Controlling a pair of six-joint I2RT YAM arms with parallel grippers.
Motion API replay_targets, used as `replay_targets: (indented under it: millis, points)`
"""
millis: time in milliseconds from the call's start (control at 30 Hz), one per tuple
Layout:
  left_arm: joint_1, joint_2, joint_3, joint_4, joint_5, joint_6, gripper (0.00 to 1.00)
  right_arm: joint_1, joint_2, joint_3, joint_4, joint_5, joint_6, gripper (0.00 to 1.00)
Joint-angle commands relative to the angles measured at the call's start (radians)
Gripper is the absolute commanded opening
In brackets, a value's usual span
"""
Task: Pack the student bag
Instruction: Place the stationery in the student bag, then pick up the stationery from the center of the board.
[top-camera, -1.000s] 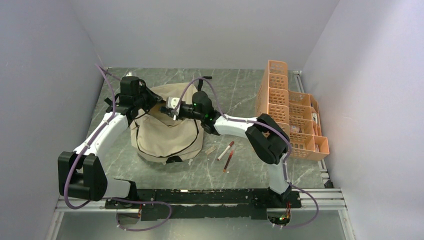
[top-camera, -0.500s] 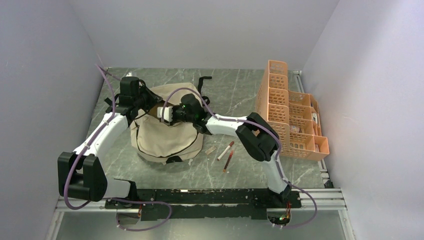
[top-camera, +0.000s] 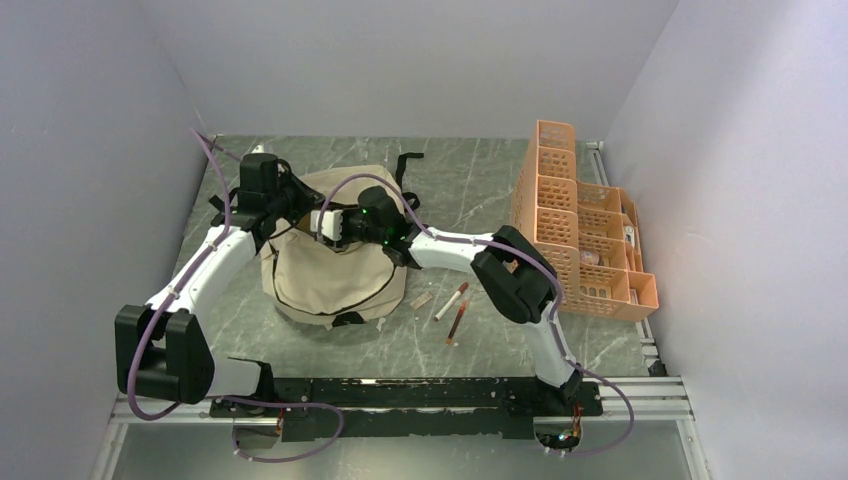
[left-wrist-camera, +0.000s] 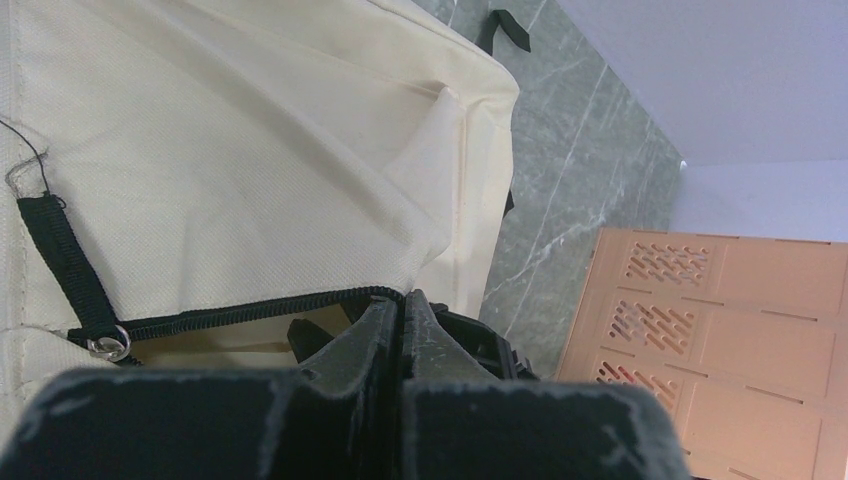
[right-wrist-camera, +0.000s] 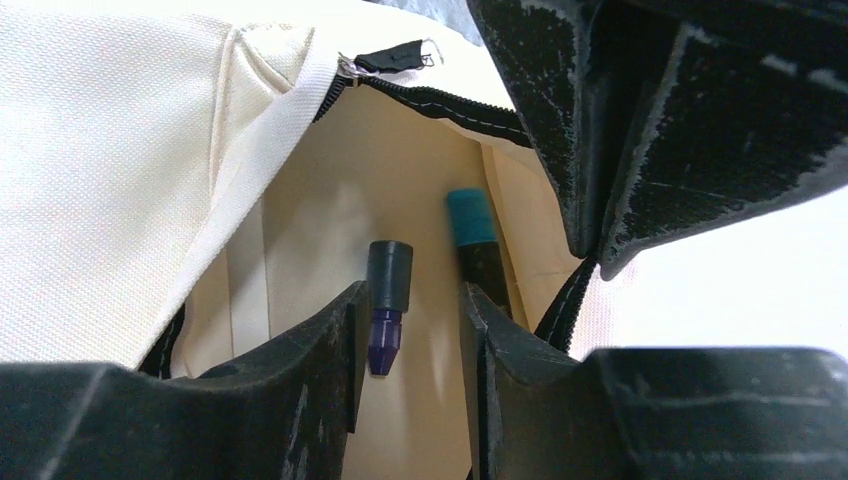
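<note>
The student bag (top-camera: 330, 270), beige with black zipper lines, lies on the table to the left of the middle. My left gripper (top-camera: 297, 207) is shut on the zipper edge of the bag's mouth (left-wrist-camera: 403, 300) and holds it up. My right gripper (top-camera: 322, 222) reaches into that mouth from the right and stands open (right-wrist-camera: 412, 295). A dark marker with a purple tip (right-wrist-camera: 386, 300) lies loose between its fingers, against the pale lining. A second marker with a teal cap (right-wrist-camera: 470, 225) lies beside it inside the bag (right-wrist-camera: 120, 170).
The orange perforated organizer (top-camera: 580, 220) stands at the right edge. Two pens (top-camera: 452, 300) (top-camera: 458, 322) and a small beige piece (top-camera: 421, 299) lie on the marble right of the bag. A black strap (top-camera: 405, 162) trails behind the bag.
My right arm has moved left into the bag's mouth and its jaws have spread wider. The left gripper has kept its hold on the zipper edge.
</note>
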Motion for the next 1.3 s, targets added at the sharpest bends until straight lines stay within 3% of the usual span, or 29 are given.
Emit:
replay_targets:
  millis: [0,200,433,600,667,800,1033,1267]
  points:
    - [0.009,-0.038,0.001,0.031,0.02,0.016,0.05,0.0,-0.046,-0.029,0.036,-0.009,0.063,0.41]
    - [0.01,-0.03,-0.004,0.039,0.023,0.018,0.05,0.007,-0.207,-0.216,0.143,-0.052,0.196,0.39]
    - [0.012,-0.021,-0.007,0.049,0.03,0.016,0.05,0.015,-0.449,-0.5,0.425,-0.029,0.51,0.39]
    - [0.012,-0.009,-0.003,0.053,0.035,0.014,0.05,0.019,-0.603,-0.65,0.455,0.15,0.758,0.4]
    - [0.013,0.0,0.0,0.054,0.043,0.011,0.05,0.019,-0.659,-0.701,0.433,0.296,0.889,0.4]
    - [0.012,0.013,0.012,0.049,0.066,0.009,0.05,0.019,-0.743,-0.711,0.197,0.497,1.1,0.4]
    - [0.013,0.019,0.03,0.029,0.069,0.018,0.05,0.019,-0.786,-0.583,-0.429,0.699,1.442,0.42]
    - [0.013,0.032,0.044,0.013,0.084,0.022,0.05,0.02,-0.772,-0.546,-0.763,0.72,1.798,0.43]
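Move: The eraser is roughly 15 cm back and 18 cm to the right of my right hand, some 8 cm lower. The white marker lies about 7 cm farther right than the eraser; the orange pencil is some 20 cm back and 26 cm right of my right hand. The dark pen lies in the bag about 4 cm under my right fingertips. From my left hand the eraser is some 18 cm back, 21 cm right and 13 cm down. I pull my open, empty right hand out of the bag's mouth, back and right while rising about 10 cm, then carry on right and sink again beside the bag towards the eraser, about 20 cm farther right in all. On the way I swing clockwise some 60 degrees, so the fingers point forward-left and down. My left hand keeps its pinch on the bag's flap. ##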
